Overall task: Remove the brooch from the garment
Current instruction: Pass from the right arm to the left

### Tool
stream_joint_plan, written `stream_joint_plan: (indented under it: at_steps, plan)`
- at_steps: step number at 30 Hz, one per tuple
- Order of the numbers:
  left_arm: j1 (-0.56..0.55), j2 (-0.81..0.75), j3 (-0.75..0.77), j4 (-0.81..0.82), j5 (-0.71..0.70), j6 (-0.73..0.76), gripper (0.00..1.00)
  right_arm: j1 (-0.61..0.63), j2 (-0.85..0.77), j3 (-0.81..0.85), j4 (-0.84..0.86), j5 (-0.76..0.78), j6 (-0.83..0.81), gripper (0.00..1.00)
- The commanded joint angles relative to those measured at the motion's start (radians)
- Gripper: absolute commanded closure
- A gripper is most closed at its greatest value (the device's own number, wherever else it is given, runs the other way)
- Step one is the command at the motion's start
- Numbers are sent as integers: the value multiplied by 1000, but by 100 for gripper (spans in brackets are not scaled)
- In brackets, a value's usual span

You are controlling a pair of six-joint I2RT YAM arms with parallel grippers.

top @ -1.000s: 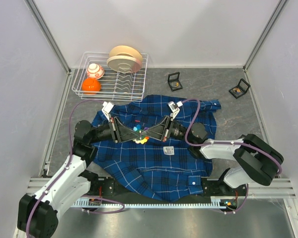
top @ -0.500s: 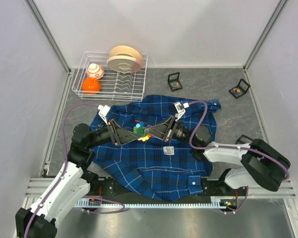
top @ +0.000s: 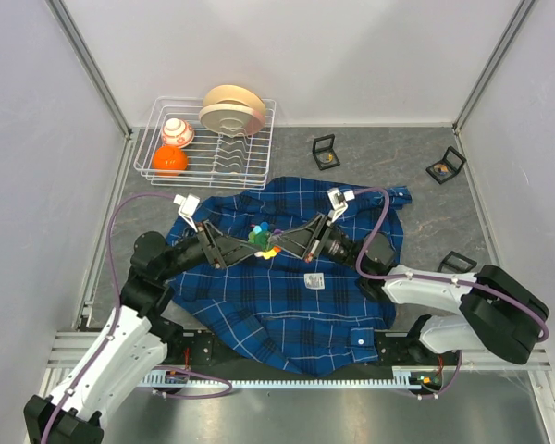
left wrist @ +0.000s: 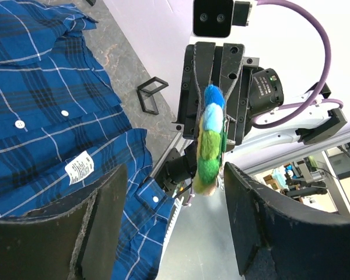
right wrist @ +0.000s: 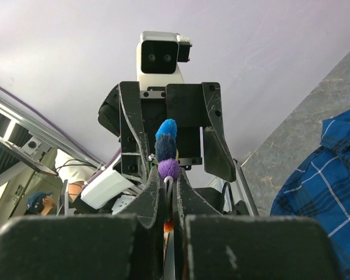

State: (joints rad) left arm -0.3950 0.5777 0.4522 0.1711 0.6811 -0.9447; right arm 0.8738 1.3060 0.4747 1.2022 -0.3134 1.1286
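Observation:
The brooch (top: pixel 265 242), a small cluster of coloured pom-poms in blue, purple, green and yellow, is pinched between the tips of my right gripper (top: pixel 277 244), which is shut on it. In the right wrist view the brooch (right wrist: pixel 166 149) pokes up past the shut gripper (right wrist: pixel 168 185). My left gripper (top: pixel 242 246) faces it from the left, open, its fingers (left wrist: pixel 99 224) wide on either side of the brooch (left wrist: pixel 210 143) without touching it. The garment (top: pixel 287 296), a dark-blue plaid shirt, lies spread on the table below both grippers; the brooch is held above the cloth.
A white wire dish rack (top: pixel 259 104) at the back left holds cream bowls (top: pixel 231 109), an orange bowl (top: pixel 169 159) and a white-and-orange bowl (top: pixel 177 131). Small black frames sit on the table at the back (top: pixel 326 149), back right (top: pixel 445 166) and right (top: pixel 457 262).
My left gripper has opened, let go of the brooch and drawn back to the left. The right gripper keeps the brooch and has shifted slightly right and away.

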Motion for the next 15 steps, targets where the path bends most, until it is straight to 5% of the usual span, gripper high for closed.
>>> stream_joint_plan:
  at_steps: [1, 5, 12, 15]
  plan:
    - [-2, 28, -6, 103, -14, -29, 28, 13, 18, 41, 30, -9, -10, 100]
    - [-4, 50, -6, 149, -8, -52, 35, 21, 36, 50, 30, -19, -12, 100]
    - [-4, 44, -26, 154, 15, -60, 89, 21, 33, 67, 4, -41, -13, 100]
    - [-2, 50, -35, 156, 23, -60, 98, 22, 44, 70, 28, -64, -4, 94]
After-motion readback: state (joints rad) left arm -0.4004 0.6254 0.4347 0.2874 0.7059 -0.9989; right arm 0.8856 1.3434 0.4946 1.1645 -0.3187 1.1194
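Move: The brooch stands at my left fingertips, its middle about 3 cm to the right of my left hand, 1 cm ahead and 2 cm higher. My right hand already pinches its far side; from there the open left fingers lie some 5 cm to the left, 1 cm back and 2 cm lower. The garment's white label is about 15 cm right of my left hand, 8 cm back and 25 cm below. I lower the brooch roughly 1.5 cm with my right hand and bring it about 1 cm left, into my left fingers, without loosening my pinch. My left hand edges right and slightly up, after a brief nudge forward and back, and shuts on the green side of the brooch, so both grippers now hold it. ##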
